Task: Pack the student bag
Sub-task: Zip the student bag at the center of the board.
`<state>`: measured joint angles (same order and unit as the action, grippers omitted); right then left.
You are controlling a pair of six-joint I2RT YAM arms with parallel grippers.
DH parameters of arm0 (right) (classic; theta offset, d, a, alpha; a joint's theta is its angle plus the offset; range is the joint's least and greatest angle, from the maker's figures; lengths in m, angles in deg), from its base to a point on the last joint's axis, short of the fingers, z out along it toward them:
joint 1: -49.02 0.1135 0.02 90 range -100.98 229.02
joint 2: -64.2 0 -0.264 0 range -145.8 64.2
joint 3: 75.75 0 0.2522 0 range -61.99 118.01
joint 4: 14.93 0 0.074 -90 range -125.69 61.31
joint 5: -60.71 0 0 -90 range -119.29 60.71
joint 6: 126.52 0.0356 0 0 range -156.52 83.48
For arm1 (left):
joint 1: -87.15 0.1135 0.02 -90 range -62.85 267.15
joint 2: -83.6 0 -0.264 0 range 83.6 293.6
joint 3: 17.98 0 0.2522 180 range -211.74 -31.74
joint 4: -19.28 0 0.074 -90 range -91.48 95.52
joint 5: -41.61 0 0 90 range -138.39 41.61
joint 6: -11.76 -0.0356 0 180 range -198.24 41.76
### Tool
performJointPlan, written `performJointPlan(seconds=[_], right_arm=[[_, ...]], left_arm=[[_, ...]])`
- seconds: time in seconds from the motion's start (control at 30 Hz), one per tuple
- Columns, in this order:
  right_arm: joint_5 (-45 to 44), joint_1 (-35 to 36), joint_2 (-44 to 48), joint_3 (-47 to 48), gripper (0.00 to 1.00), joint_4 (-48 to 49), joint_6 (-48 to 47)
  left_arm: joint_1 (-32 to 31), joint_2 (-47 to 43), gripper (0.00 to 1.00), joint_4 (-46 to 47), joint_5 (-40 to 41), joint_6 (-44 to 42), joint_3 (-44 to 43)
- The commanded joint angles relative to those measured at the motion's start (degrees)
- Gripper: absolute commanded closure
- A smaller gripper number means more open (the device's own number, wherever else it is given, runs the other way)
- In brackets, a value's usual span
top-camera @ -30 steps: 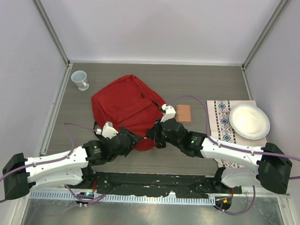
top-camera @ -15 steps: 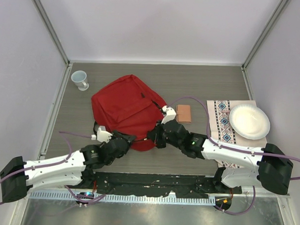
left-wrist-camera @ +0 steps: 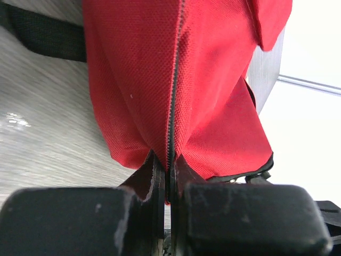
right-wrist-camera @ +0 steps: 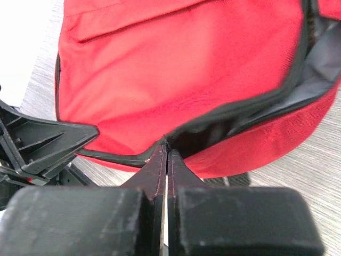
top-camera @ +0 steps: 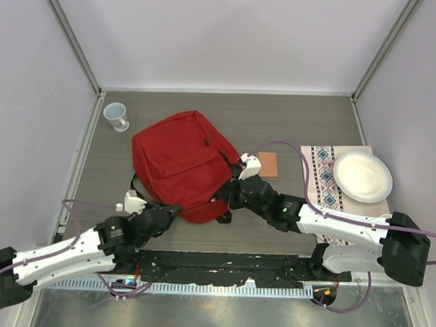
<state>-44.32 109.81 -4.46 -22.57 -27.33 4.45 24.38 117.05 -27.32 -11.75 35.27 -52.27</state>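
Observation:
The student bag is a red backpack lying flat in the middle of the table. My left gripper is at its near-left corner, shut on the red fabric along the black zipper seam, as the left wrist view shows. My right gripper is at the bag's near-right edge, shut on the black zipper rim. To the right of that grip the zipper mouth gapes and shows grey lining. The bag fills the right wrist view.
A small brown book lies just right of the bag. A white cup stands at the far left. A white plate rests on a patterned mat at the right. Black bag straps trail on the table.
My left gripper has drawn back toward the near left and closed on the bag's zipper seam. The bag has shifted slightly. The right gripper has kept its grip.

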Motion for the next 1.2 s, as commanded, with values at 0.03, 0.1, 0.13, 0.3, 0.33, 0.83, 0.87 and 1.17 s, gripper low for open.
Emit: performJointPlan(seconds=[0.03,0.1,0.13,0.3,0.33,0.83,0.87,1.17], right_arm=[[-5.7,-0.4,2.1,0.7,0.99,-0.1,0.1],[-6.7,-1.1,2.0,0.7,0.99,-0.7,-0.4],[-6.9,-1.4,2.1,0.6,0.99,-1.0,-0.5],[-7.0,-3.8,3.0,-0.2,0.99,-1.0,-0.9],[-7.1,-4.1,3.0,-0.2,0.99,-1.0,-1.3],[0.8,-7.1,6.3,-4.9,0.99,-0.1,-0.8],[1.0,-7.2,6.4,-5.3,0.99,-0.1,-0.5],[0.2,-7.2,8.5,-5.8,0.99,-1.0,-0.5]], left_arm=[[0.0,-11.6,1.00,-19.7,4.3,2.6,1.7],[0.0,-15.7,1.00,-26.2,4.4,2.8,0.9],[0.0,-16.7,1.00,-28.0,4.6,2.1,-0.2],[0.0,-19.3,1.00,-37.4,5.2,0.5,-3.8],[0.0,-18.9,1.00,-37.6,5.3,0.2,-4.1],[0.0,-8.0,0.27,-25.6,7.7,-21.3,-14.5],[0.0,-5.9,0.25,-23.0,7.7,-24.5,-16.1],[-0.1,22.3,0.22,-8.3,-3.3,-64.9,-36.6]])
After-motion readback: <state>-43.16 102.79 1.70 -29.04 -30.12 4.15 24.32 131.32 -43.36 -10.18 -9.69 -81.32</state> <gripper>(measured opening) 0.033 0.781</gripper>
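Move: The left hand has a pinch on the red bag's zip edge at its lower left. The zip pull lies about 12 cm to this hand's right and 3 cm ahead, the bag's middle some 12 cm ahead and 2 cm right. The right hand already holds the zip pull; the zip's open stretch lies roughly 6 cm ahead and 4 cm to its right. From the right hand, the black strap tab is about 5 cm back and 2 cm right, the brown wallet 11 cm ahead and 15 cm right. Leftward and somewhat back, the left hand draws the pinched zip edge about 7 cm away from the right hand, pauses, opens wide to let go, then swings up some 10 cm and back right over the bag, rolling its left side up. Still pinching the pull, the right hand goes about 5 cm right, first edging forward, then sinking and easing back, taking the slider along the zip to the bag's right corner. ##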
